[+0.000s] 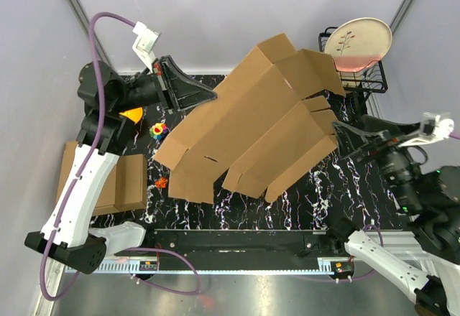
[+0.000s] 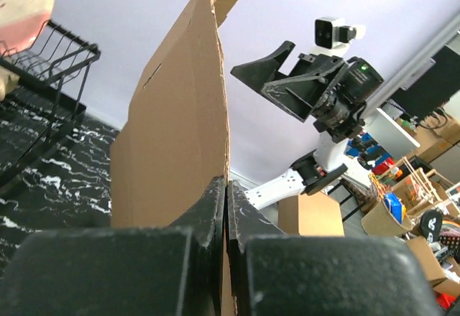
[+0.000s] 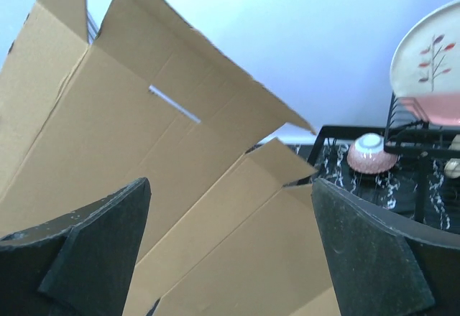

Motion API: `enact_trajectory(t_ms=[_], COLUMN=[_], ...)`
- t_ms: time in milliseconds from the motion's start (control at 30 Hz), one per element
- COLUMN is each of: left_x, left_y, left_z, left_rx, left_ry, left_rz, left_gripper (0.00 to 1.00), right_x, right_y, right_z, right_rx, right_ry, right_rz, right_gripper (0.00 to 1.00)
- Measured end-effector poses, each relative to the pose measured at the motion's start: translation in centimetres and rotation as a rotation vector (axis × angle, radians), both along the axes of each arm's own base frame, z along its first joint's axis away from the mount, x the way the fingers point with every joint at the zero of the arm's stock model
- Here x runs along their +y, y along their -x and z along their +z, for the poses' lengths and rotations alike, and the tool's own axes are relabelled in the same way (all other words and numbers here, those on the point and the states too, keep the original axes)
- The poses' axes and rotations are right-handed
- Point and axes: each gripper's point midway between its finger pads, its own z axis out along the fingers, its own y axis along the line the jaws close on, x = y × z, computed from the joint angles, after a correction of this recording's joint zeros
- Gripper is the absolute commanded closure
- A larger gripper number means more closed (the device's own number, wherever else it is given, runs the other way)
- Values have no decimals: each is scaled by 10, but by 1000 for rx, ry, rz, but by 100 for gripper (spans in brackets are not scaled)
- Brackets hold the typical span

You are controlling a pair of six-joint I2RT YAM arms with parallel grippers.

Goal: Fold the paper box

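The paper box [image 1: 248, 126] is a large brown die-cut cardboard sheet with flaps, held tilted up above the black marbled table [image 1: 302, 201]. My left gripper [image 1: 213, 97] is shut on its upper left edge. In the left wrist view the fingers [image 2: 215, 205] pinch the thin cardboard edge [image 2: 180, 129], which rises straight ahead. My right gripper [image 1: 338, 142] stands open just off the sheet's right flaps, touching nothing. The right wrist view shows the paper box [image 3: 215, 187] ahead between the wide-apart fingers [image 3: 93, 244].
A black dish rack [image 1: 363, 75] holding a plate [image 1: 358, 42] stands at the back right, with a pink bowl [image 3: 370, 152] beside it. A cardboard [image 1: 122, 183] box stands at the left of the table. A small colourful toy [image 1: 159, 130] lies near the left arm.
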Motion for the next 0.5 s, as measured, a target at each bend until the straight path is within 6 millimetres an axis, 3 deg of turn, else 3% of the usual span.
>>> enact_trajectory(t_ms=[267, 400, 500], left_x=[8, 10, 4], left_y=[30, 23, 3], left_z=[75, 97, 92], left_rx=[-158, -186, -133], left_ry=[65, 100, 98], left_rz=[-78, -111, -133], left_gripper=[100, 100, 100], right_x=[-38, -49, -52], right_y=[34, 43, 44], right_z=[47, 59, 61], right_rx=[-138, -177, -186], right_ry=[-51, -52, -40], right_rz=[-52, -73, -85], right_gripper=[0, 0, 1])
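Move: The left hand already pinches the raised paper box by its upper edge; the sheet's middle hangs about 9 cm to its right, 1 cm back and 12 cm below. The yellow bowl is some 25 cm left, 20 cm ahead and 50 cm below. From the open right hand, the box's middle lies about 20 cm left, 3 cm ahead and 8 cm below; the dish rack is roughly 8 cm right, 30 cm ahead and 30 cm below. Left hand lifts the pinched box edge about 9 cm; the open right hand rises, rightward and back. ##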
